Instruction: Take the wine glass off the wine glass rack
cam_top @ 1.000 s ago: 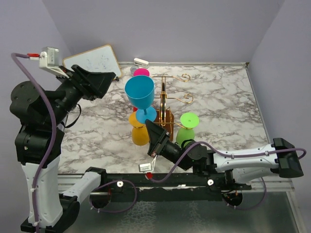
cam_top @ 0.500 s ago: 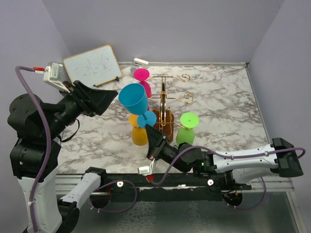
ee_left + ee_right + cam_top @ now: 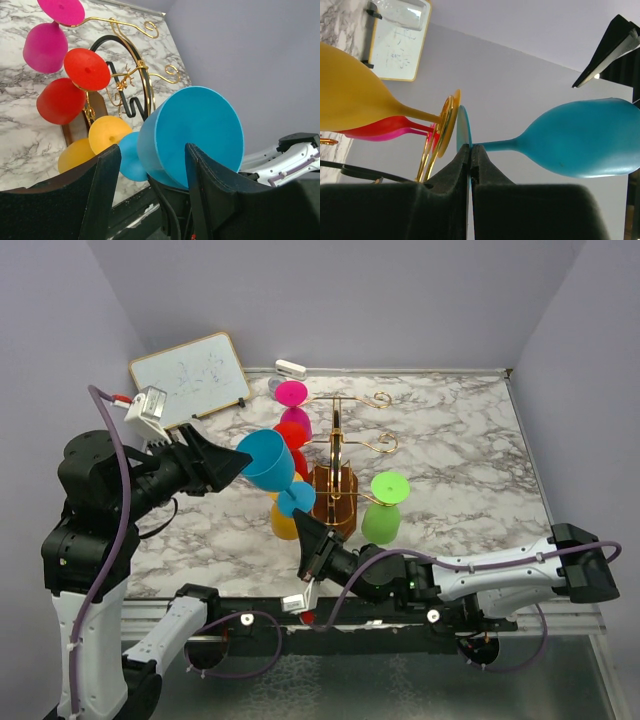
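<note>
The blue wine glass (image 3: 268,460) is off the gold wire wine glass rack (image 3: 336,440) and lies tilted in the air to its left. My right gripper (image 3: 302,525) is shut on the glass's round foot (image 3: 463,127), with the stem and bowl (image 3: 585,137) pointing away. My left gripper (image 3: 232,462) is open, its two fingers straddling the blue bowl's rim. One finger (image 3: 200,170) overlaps the bowl's edge; the other finger (image 3: 107,175) stands apart from it.
Pink (image 3: 291,393), red (image 3: 291,435) and yellow (image 3: 286,522) glasses hang on the rack's left side, a green one (image 3: 385,508) on its right. The rack's brown base (image 3: 335,495) stands on the marble table (image 3: 450,440). A small whiteboard (image 3: 188,377) leans at the back left.
The blue glass has come down and to the left in my right gripper, tilting toward the left arm. My left gripper has dropped, closed in around the bowl's rim and narrowed a little.
</note>
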`<state>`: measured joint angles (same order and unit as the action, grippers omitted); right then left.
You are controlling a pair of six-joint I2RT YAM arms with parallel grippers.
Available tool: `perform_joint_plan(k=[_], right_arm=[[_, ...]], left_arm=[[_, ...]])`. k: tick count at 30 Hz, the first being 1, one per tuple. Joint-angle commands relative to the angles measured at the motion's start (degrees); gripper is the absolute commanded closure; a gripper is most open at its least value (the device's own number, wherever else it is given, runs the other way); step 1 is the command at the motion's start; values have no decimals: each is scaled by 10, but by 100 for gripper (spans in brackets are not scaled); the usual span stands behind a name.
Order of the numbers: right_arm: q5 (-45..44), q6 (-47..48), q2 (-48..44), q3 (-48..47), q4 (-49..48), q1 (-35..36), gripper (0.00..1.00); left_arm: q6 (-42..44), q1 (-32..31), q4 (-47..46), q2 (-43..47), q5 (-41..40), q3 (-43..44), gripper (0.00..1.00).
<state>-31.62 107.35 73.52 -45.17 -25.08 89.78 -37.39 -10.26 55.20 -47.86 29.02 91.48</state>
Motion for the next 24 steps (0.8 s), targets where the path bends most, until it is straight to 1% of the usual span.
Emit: perform_joint_plan(k=[1,8,17,19,21,23,24], right_arm=[[-13,7,-1,13,50,13,99],[-11,2,-6,23,70,21,99],[-11,4,-14,26,70,22,98],[-11,6,-14,26,63,23,98],[-13,8,-14,23,55,22,98],[-13,11,-14,21,43,22,98],[-13,12,-14,20,38,22,97]], left_arm=[[19,-6,28,7,-20,6,44],[25,-12,31,9,-25,-16,45],[39,-18,44,9,-32,-28,60],[42,-19,46,9,-35,-22,69],[42,-19,47,7,-35,-16,81],[42,-19,46,5,-33,-9,97],[42,-19,45,5,-32,-5,100]])
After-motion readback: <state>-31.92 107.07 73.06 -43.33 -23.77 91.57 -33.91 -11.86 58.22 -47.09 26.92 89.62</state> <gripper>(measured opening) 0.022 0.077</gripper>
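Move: The blue wine glass stands mouth-up and leaning left, its foot already pinched by the right hand: its middle is about 5 cm right of the left hand, 1 cm ahead and 9 cm below, with the rim near the left fingers. From the right hand that middle is some 4 cm left, level front to back and 9 cm up. The yellow glass hangs about 5 cm ahead of the right hand, 4 cm left and 11 cm lower; the rack post is 8 cm ahead, 6 cm right, 12 cm below. Down some 2.5 cm goes the left hand, its open fingers straddling the near wall of the blue bowl, then it all but stops and shuts them on the rim, one finger inside and one outside. The right hand eases down nearly 2 cm and back about 1 cm, then steadies, still pinching the foot. ##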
